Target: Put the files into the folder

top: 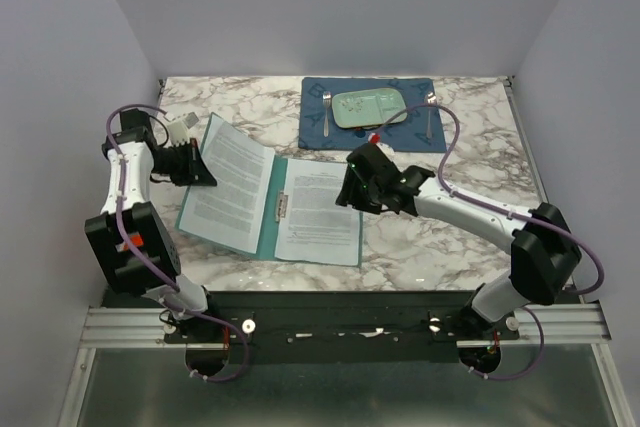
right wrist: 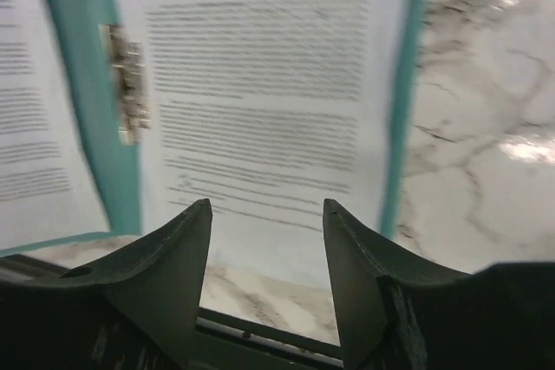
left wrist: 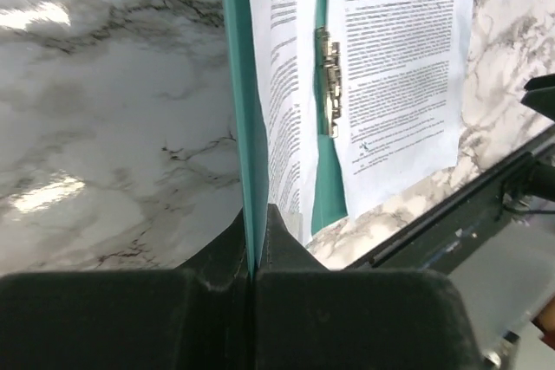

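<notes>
The teal folder (top: 270, 209) lies open on the marble table, a metal clip (left wrist: 328, 80) on its crease. One printed file (top: 232, 185) rests on its left leaf and another file (top: 316, 213) on its right leaf. My left gripper (top: 203, 169) is shut on the outer edge of the left leaf, which is tilted up off the table; the left wrist view shows the teal edge (left wrist: 245, 127) pinched between the fingers (left wrist: 254, 253). My right gripper (top: 350, 187) hovers open over the right leaf's far-right part, nothing between its jaws (right wrist: 267, 214), above the file (right wrist: 260, 84).
A dark blue placemat (top: 315, 127) at the back holds a pale green plate (top: 368, 107), with a fork (top: 327, 107) to its left and another fork (top: 431, 115) to its right. A small white object (top: 182, 132) sits by the left arm. The black front rail (top: 330, 312) borders the table.
</notes>
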Robot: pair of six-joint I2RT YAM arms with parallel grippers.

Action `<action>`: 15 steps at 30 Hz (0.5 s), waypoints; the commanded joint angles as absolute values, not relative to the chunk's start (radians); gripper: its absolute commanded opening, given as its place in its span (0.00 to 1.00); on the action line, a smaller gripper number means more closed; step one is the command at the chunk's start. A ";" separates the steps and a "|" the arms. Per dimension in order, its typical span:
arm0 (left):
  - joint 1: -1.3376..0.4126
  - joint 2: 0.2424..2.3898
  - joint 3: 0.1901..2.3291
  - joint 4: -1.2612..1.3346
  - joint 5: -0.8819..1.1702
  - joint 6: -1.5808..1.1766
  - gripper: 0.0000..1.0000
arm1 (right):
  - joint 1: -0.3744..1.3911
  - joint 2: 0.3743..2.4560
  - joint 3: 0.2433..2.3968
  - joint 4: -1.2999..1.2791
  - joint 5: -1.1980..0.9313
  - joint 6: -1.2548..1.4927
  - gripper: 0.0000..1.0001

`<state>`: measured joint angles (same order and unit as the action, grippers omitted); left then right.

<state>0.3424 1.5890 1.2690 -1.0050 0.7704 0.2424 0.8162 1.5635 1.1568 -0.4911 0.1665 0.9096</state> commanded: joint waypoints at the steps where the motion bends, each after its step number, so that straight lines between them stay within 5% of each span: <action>1: 0.321 1.479 1.336 -1.008 0.698 0.190 0.00 | 0.776 1.519 0.999 -0.545 0.236 0.971 0.62; 5: 0.269 1.454 1.339 -1.008 0.706 0.163 0.00 | 0.773 1.543 0.927 -0.480 0.190 0.986 0.61; 15: 0.114 1.463 1.315 -1.002 0.654 0.110 0.02 | 0.772 1.657 0.899 -0.232 0.100 0.999 0.34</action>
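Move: The left hand holds the outer edge of the folder's raised left cover. The right-hand file sheet, over which the cover folds, has its middle about 25 cm to that hand's right, 1 cm ahead and 14 cm below; the metal clip is 15 cm right, 3 cm ahead. For the right hand, the folder's right edge is some 3 cm right, 2 cm back and 11 cm down. From this hand the sheet's middle lies 8 cm left and 4 cm ahead, the clip 18 cm left and 6 cm ahead. The folder's left cover, still pinched at its outer edge, is lifted about 5 cm by the left hand, then carried as far rightward towards the file sheet. The empty right hand sinks some 9 cm to the folder's right edge, swinging right and back, then slightly left and forward, its fingers tipping down and closing partway; contact can't be seen. ##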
